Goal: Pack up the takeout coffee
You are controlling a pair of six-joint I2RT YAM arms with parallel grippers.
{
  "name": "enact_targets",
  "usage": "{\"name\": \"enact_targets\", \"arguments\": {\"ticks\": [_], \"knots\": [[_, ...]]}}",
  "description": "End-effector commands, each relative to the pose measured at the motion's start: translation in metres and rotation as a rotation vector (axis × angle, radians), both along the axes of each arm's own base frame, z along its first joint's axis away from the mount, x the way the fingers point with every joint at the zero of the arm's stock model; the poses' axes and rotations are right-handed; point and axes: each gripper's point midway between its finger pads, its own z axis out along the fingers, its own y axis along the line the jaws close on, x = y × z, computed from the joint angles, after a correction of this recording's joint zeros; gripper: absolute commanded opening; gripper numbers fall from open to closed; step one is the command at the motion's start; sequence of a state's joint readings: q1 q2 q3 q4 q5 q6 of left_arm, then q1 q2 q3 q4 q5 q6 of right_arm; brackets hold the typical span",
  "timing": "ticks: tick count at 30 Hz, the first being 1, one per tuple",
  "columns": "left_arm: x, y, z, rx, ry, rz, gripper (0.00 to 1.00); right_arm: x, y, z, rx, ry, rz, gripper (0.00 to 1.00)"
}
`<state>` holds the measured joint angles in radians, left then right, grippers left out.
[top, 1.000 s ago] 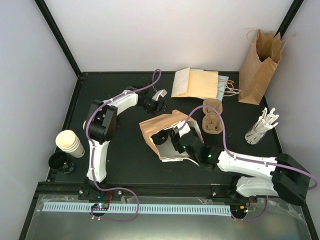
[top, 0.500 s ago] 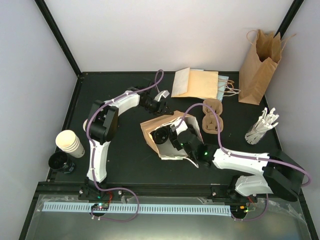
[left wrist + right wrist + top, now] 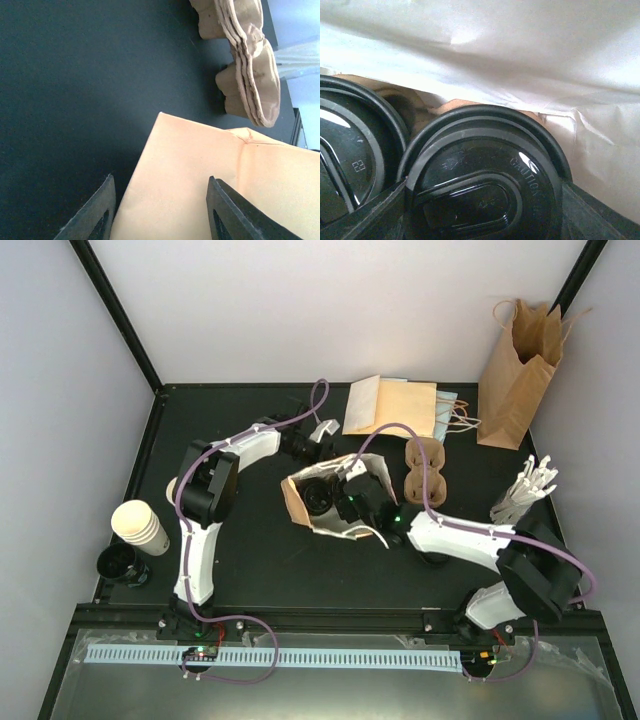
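A tan paper bag (image 3: 300, 502) stands tilted at mid-table with its mouth open and its white lining showing. Inside it sit two takeout coffee cups, of which only the black lids show: one lid (image 3: 485, 175) fills the right wrist view and a second lid (image 3: 345, 150) lies to its left. My right gripper (image 3: 348, 504) reaches into the bag's mouth. My right gripper (image 3: 484, 190) is shut on the nearer cup, a finger on each side of its lid. My left gripper (image 3: 320, 440) is at the bag's far side. In its wrist view my left gripper (image 3: 160, 179) is open, with the bag's tan wall (image 3: 210, 185) between its fingers.
A stack of cream cups (image 3: 140, 527) and a stack of black lids (image 3: 118, 562) stand at the left edge. Flat bags (image 3: 395, 408) lie at the back. An upright bag (image 3: 518, 365) stands at the back right. Tan cup carriers (image 3: 425, 470) and white wrapped sticks (image 3: 525, 492) lie to the right.
My right arm has pushed forward into the bag with the cup, and the bag has tipped up and shifted toward the back. My left gripper's fingers have drawn somewhat closer together.
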<state>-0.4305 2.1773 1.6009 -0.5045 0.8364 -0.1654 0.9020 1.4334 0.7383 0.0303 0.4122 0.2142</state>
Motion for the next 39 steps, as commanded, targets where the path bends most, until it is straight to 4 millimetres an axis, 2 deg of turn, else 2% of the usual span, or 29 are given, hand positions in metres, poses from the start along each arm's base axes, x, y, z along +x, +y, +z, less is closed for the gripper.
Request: {"name": "enact_targets", "arguments": {"ticks": [1,3,7,10,12,14,17,19,22,24,26,28,30,33,37,39], "knots": [[-0.046,-0.020,-0.011,-0.033,0.123,-0.104,0.53,-0.006,-0.008,-0.055,-0.127,0.232,0.000,0.63],[-0.046,-0.021,-0.012,-0.042,0.125,-0.104,0.53,-0.008,-0.007,-0.055,-0.158,0.281,0.009,0.63],[-0.049,-0.022,-0.013,-0.063,0.147,-0.107,0.54,-0.016,-0.011,-0.042,-0.270,0.387,0.021,0.64],[-0.049,-0.019,-0.014,-0.046,0.140,-0.089,0.63,-0.027,-0.016,-0.042,-0.365,0.506,0.030,0.64],[-0.037,-0.011,-0.010,-0.029,0.112,-0.035,0.70,-0.034,-0.022,-0.044,-0.402,0.556,0.029,0.64],[-0.013,0.007,0.006,-0.050,0.069,0.048,0.78,-0.035,-0.023,-0.040,-0.412,0.567,0.030,0.64],[0.034,0.039,0.045,-0.068,-0.027,0.171,0.92,-0.032,-0.022,-0.030,-0.445,0.588,0.041,0.65],[0.058,0.062,0.071,-0.057,-0.076,0.235,0.98,-0.029,-0.021,-0.029,-0.487,0.618,0.054,0.65],[0.082,0.095,0.112,-0.045,-0.154,0.322,0.99,-0.021,-0.018,-0.036,-0.553,0.645,0.062,0.65],[0.089,0.118,0.132,-0.011,-0.199,0.394,0.99,-0.012,-0.013,-0.040,-0.548,0.644,0.056,0.65],[0.090,0.140,0.150,0.025,-0.243,0.460,0.99,-0.003,-0.010,-0.039,-0.538,0.648,0.046,0.66],[0.084,0.154,0.170,0.040,-0.296,0.493,0.99,0.007,-0.005,-0.027,-0.526,0.614,0.036,0.67],[0.068,0.158,0.197,0.034,-0.365,0.493,0.99,0.018,0.004,-0.005,-0.489,0.570,0.038,0.69],[0.041,0.158,0.223,-0.007,-0.418,0.480,0.99,0.029,0.015,0.028,-0.444,0.517,0.040,0.90],[0.007,0.159,0.242,-0.050,-0.472,0.463,0.99,0.046,0.024,0.086,-0.372,0.401,0.027,0.98],[-0.008,0.157,0.248,-0.071,-0.496,0.439,0.99,0.048,0.026,0.110,-0.349,0.371,0.031,1.00]]}}
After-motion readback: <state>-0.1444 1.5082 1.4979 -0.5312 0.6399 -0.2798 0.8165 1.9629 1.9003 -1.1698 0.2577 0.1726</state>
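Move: The lidded coffee cup in the right fingers and its pocket in the tilted paper bag lie about 4 cm ahead of that hand, 2 cm left and 3 cm below. The other lidded cup is some 8 cm left, 3 cm ahead and 4 cm lower; a spare carrier lies about 16 cm right, 6 cm ahead, 10 cm down. From the left hand, at the bag's far side, the bag's middle is about 9 cm back, 3 cm right and roughly level. The bag and the cup in it are brought upright as the right hand, still gripping the lid, eases about 4 cm forward-left and tips some 30 degrees to point down, then opens, lets go and starts to rise. Meanwhile the left fingers open and come free of the bag's far side; that hand swings forward and left, then back while climbing about 25 cm, turning counter-clockwise. ##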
